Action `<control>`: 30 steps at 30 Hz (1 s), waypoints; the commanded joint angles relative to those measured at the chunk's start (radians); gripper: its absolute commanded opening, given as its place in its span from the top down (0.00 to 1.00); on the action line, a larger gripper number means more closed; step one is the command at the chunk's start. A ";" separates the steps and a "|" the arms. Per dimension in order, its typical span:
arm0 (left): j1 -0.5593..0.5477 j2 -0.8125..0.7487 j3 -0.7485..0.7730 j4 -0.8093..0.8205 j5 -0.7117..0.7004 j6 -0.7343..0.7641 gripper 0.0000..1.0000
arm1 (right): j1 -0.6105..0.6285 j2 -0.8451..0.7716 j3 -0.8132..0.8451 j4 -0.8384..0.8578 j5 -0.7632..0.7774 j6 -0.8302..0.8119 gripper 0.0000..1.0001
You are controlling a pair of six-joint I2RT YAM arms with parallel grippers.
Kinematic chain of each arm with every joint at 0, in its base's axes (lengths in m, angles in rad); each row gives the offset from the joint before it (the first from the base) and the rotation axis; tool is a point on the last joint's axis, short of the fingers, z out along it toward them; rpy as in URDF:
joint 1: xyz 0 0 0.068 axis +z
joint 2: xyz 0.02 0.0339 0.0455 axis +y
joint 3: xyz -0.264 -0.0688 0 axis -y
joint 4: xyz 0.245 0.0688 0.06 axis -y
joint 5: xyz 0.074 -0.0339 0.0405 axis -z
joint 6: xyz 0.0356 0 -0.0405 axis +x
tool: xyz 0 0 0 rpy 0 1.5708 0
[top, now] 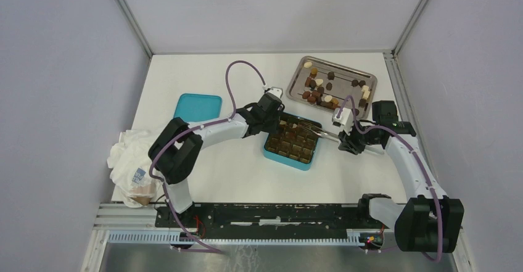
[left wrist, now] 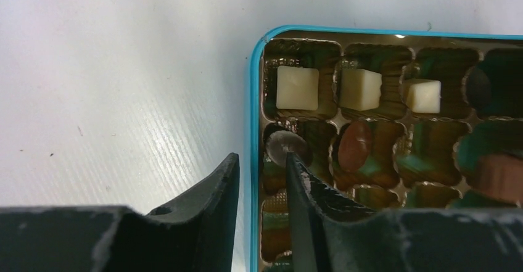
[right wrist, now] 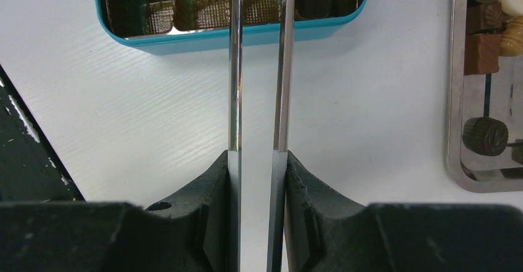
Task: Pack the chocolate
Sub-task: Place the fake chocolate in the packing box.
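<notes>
The teal box (top: 269,152) with its brown gridded insert lies mid-table. My left gripper (left wrist: 262,158) is open astride the box's wall (left wrist: 253,99), one finger outside, the other by a round dark chocolate (left wrist: 280,142). Three cream-white square chocolates (left wrist: 297,88) fill the row beyond, and a brown one (left wrist: 354,145) sits beside the dark one. My right gripper (right wrist: 258,155) is shut on the long metal tweezers (right wrist: 234,68), whose arms reach over the box (right wrist: 247,37); their tips are out of view. More chocolate (top: 321,90) lies on the metal tray (top: 345,70).
The teal lid (top: 197,107) lies left of the box. A crumpled white cloth (top: 129,155) sits at the table's left edge. In the right wrist view the tray's rim (right wrist: 457,99) is at the right, with a dark round bonbon (right wrist: 486,136) on the tray.
</notes>
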 commanded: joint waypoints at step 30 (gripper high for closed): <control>0.071 -0.789 -0.227 -0.138 -0.052 0.314 0.11 | 0.087 0.043 0.036 0.020 0.087 0.079 0.60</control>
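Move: The left hand, with parted fingers, straddles the left rim of the packing box; the box's middle is some 7 cm to its right, 3 cm nearer and 3 cm lower, and the dark chocolate just 2 cm to its right, level ahead. For the right hand, gripping the tongs that hold the brown chocolate, the empty cell lies roughly 14 cm left, 3 cm ahead and 8 cm below; of that cell, the white cube is 3 cm beyond and 1 cm right, the oval chocolate 4 cm left and 1 cm farther. The left hand comes up off the box's left rim with its fingers opening wide, rising quickly to about 18 cm before settling back a little, while swinging some 10 cm left and 5 cm back, tilting up about 20 degrees. Meanwhile the right hand keeps its grip on the tongs and eases down about 2 cm, lowering the brown chocolate towards the third cell of the second row, then holds there. ##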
